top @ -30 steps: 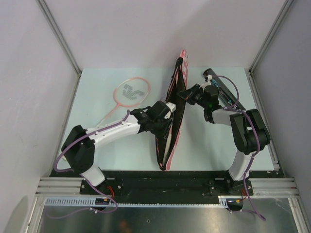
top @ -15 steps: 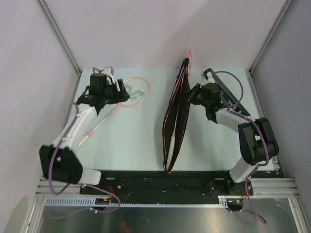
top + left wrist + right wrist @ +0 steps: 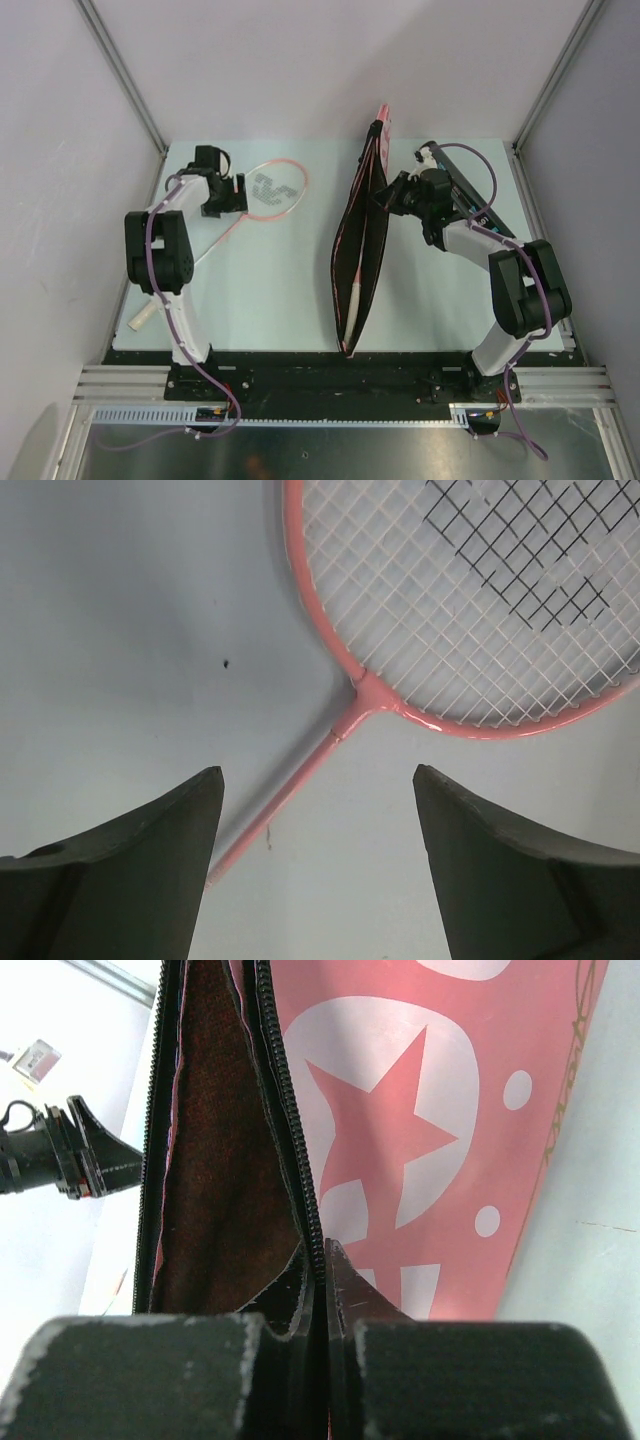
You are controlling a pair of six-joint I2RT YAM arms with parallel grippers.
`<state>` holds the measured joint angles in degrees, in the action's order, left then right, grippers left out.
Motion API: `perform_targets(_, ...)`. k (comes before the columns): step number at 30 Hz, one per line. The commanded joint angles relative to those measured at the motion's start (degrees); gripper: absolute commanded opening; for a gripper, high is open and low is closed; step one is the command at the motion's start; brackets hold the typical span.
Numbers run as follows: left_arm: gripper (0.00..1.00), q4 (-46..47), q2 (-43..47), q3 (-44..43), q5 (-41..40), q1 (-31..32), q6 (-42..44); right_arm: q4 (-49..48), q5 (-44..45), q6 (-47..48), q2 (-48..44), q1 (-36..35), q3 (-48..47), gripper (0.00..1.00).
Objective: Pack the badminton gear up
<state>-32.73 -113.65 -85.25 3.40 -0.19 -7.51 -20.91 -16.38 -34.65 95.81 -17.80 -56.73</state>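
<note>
The pink-framed racket [image 3: 272,186] lies flat at the far left, its shaft running toward the near left and its handle end [image 3: 140,320] by the table's left edge. My left gripper [image 3: 232,193] is open and empty just above the racket's throat [image 3: 370,692]. The shaft [image 3: 275,810] runs between the fingers without touching them. The pink racket cover [image 3: 362,240] stands on edge in the middle, unzipped, its dark lining [image 3: 215,1160] showing. My right gripper [image 3: 392,197] is shut on its zipper edge [image 3: 300,1160]. A black tube [image 3: 468,193] lies under the right arm. No shuttlecocks are in view.
Grey walls with metal rails enclose the table on three sides. The left arm's links [image 3: 155,250] stand over the racket's shaft. The arm bases sit on the black rail [image 3: 330,365] at the near edge.
My left gripper has left the cover and swung to the far left, to the racket's throat. The right gripper still holds the cover's edge, and the cover stands slightly more open.
</note>
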Motion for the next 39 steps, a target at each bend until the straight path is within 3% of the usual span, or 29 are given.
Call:
perform_targets(1,0.82,-1.6,-1.3,-3.0,-3.3,0.4,5.9,0.4,-3.2,1.8,-0.1,0.0,-1.7,0.00)
perform_targets(7,0.76,-3.3,-2.6,-2.4,-1.5,0.4,4.1,-0.4,-4.0,1.6,-0.3,0.7,-1.8,0.00)
perform_targets(13,0.73,-3.7,-4.4,-1.0,-6.8,1.4,4.4,-1.1,-4.1,1.0,-0.3,0.9,-1.7,0.00)
perform_targets(19,0.39,-4.7,-7.0,-1.5,-10.2,4.0,3.6,-1.1,-4.0,0.8,-0.4,0.8,-1.7,0.00)
perform_targets(24,0.29,-7.0,-8.0,-2.4,-11.8,7.4,-1.5,-0.6,-3.2,1.0,-0.6,0.4,-1.8,0.00)
perform_targets(27,0.21,-7.2,-6.8,-2.4,-4.1,7.9,-4.4,-0.6,-2.6,0.9,-0.8,-0.2,-1.7,0.00)
perform_targets(31,0.11,-8.7,-5.4,-4.2,-3.9,10.6,-8.1,-0.6,-2.0,1.0,-1.1,-1.0,-1.7,0.00)
perform_targets(34,0.01,-8.7,-4.6,-3.2,5.3,11.0,-13.3,-0.6,-1.5,0.9,-1.2,-1.4,-1.7,0.00)
perform_targets(39,0.01,-8.4,-2.1,-1.1,9.0,14.7,-22.6,-0.7,-0.8,1.0,-1.1,-1.9,-1.8,0.00)
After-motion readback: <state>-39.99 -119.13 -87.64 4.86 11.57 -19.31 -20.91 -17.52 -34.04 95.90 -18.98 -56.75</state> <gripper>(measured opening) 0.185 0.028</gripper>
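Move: The left hand hangs open over the near side of the racket's throat; the shaft stretch to pinch is about 4 cm below and 1 cm back, level sideways. The throat is some 2 cm ahead and 2 cm right of the hand, the racket head's middle about 10 cm ahead and 11 cm right, and the propped-open bag's middle some 32 cm right and 6 cm back. From the right hand, that shaft stretch lies roughly 38 cm left, level fore and aft, and 14 cm lower. The left fingers close on the racket's shaft just behind the throat, after the hand sinks about 4 cm and eases slightly back with the fingers tipping to point more steeply down. Keeping that pinch, it draws the shaft right towards the bag, some 9 cm and a little back, without lifting. The right hand stays put, still pinching the bag's zipped edge. ##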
